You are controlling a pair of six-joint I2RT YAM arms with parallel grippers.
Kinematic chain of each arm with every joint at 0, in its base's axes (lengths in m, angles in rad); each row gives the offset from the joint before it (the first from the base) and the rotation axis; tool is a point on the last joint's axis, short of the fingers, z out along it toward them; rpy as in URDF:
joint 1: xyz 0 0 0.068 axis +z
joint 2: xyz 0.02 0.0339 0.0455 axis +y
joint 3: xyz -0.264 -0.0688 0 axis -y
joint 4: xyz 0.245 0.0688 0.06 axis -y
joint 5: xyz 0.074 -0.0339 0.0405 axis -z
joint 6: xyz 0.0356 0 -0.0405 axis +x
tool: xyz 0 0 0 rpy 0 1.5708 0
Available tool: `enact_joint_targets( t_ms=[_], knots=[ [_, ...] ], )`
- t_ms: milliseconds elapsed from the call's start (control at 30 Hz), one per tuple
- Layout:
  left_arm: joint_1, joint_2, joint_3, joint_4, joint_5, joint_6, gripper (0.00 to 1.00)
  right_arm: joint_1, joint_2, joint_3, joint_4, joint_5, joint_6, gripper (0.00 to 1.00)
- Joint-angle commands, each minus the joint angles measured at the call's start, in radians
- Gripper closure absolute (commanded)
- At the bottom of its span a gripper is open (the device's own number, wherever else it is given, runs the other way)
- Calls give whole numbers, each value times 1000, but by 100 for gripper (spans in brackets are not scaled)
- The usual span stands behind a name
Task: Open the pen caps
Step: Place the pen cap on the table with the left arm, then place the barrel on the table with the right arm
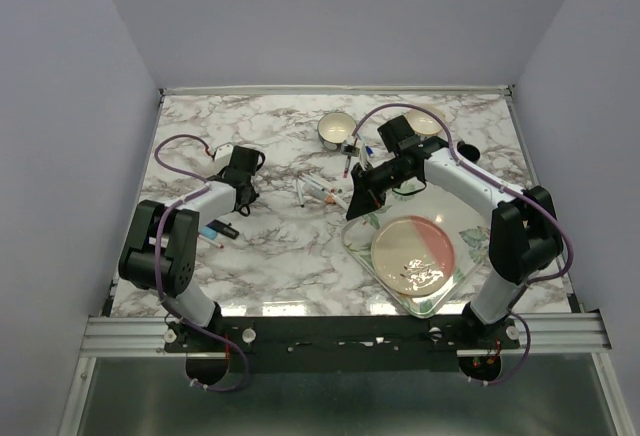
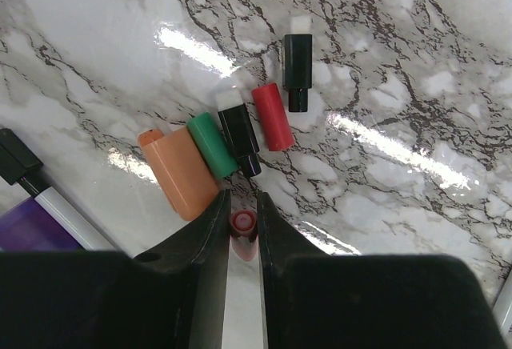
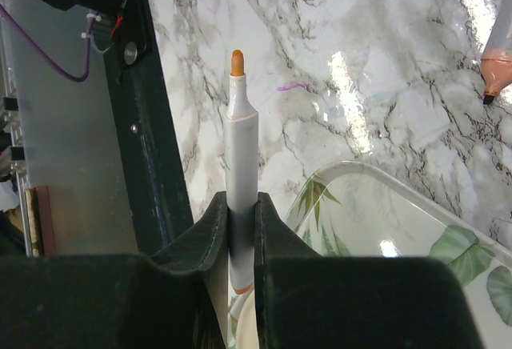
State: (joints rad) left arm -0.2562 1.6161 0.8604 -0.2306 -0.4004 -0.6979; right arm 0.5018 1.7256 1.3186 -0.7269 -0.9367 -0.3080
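Note:
In the left wrist view my left gripper (image 2: 242,198) hangs low over the marble, shut on a small pinkish-red pen cap (image 2: 242,222) standing on end between the jaws. Just beyond its tips lie loose pen caps in a row: orange (image 2: 178,171), green (image 2: 212,144), black (image 2: 240,131), red (image 2: 273,116) and another black one (image 2: 298,71). My right gripper (image 3: 240,201) is shut on a white pen barrel (image 3: 239,141) whose orange tip (image 3: 237,62) is bare. From above, the left gripper (image 1: 240,192) is at the left and the right gripper (image 1: 358,199) near the middle.
A leaf-patterned tray (image 1: 355,241) holding a pink and cream plate (image 1: 415,256) sits at the right front. A cup (image 1: 337,130) and a bowl (image 1: 425,121) stand at the back. Uncapped pens (image 1: 318,194) lie mid-table, and a purple pen (image 2: 36,209) lies left of my left gripper.

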Motion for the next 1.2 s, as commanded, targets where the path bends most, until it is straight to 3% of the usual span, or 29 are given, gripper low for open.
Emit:
enact_joint_targets(
  t_ms=[0, 200, 500, 633, 733, 900, 1000, 1167],
  knots=[
    [5, -8, 26, -19, -46, 0, 74, -6, -31, 1, -11, -24, -14, 100],
    [5, -45, 25, -26, -43, -9, 64, -6, -27, 1, -11, -25, -16, 99],
    [5, -151, 35, -36, 15, -17, 63, -6, -24, -1, -12, -8, -25, 100],
    [5, -206, 46, -38, 77, -14, 57, -5, -23, -7, -5, 19, -29, 99],
    [5, -261, 51, -35, 124, 1, 48, -6, -21, -10, 1, 38, -28, 99],
    [11, -390, 51, -35, 210, 49, 19, -6, -17, -15, 12, 94, -31, 99],
    [17, -471, 51, -42, 267, 87, 9, -5, -11, -13, 20, 134, -28, 99],
    [28, -613, 11, -30, 400, 161, 8, 4, -4, -13, 37, 226, -14, 100]
  ],
)
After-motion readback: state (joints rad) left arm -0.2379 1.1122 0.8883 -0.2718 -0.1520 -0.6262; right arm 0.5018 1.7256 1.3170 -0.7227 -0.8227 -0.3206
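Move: The left hand already has the pinkish pen cap down at the table; its resting spot is right beneath, barely 1 cm below. In the cap row, the orange cap lies about 3 cm left and 2 ahead, the green one 3 ahead and 2 left, the near black one 4 ahead and 1 left, and the red one 4 straight ahead. From the right hand, the held cap is some 27 cm left, 10 ahead and 12 below. The left hand first stays low beside the cap row and eases its fingers apart to let go of the pinkish cap, then lifts away almost straight up by about 17 cm, drifting some 3 cm to the right. On the way up its fingers spread wide and the wrist tips them up to point farther forward, turning a little clockwise, some 30 degrees in all, while the right hand keeps its grip on the uncapped orange pen and late on sinks slightly forward. ##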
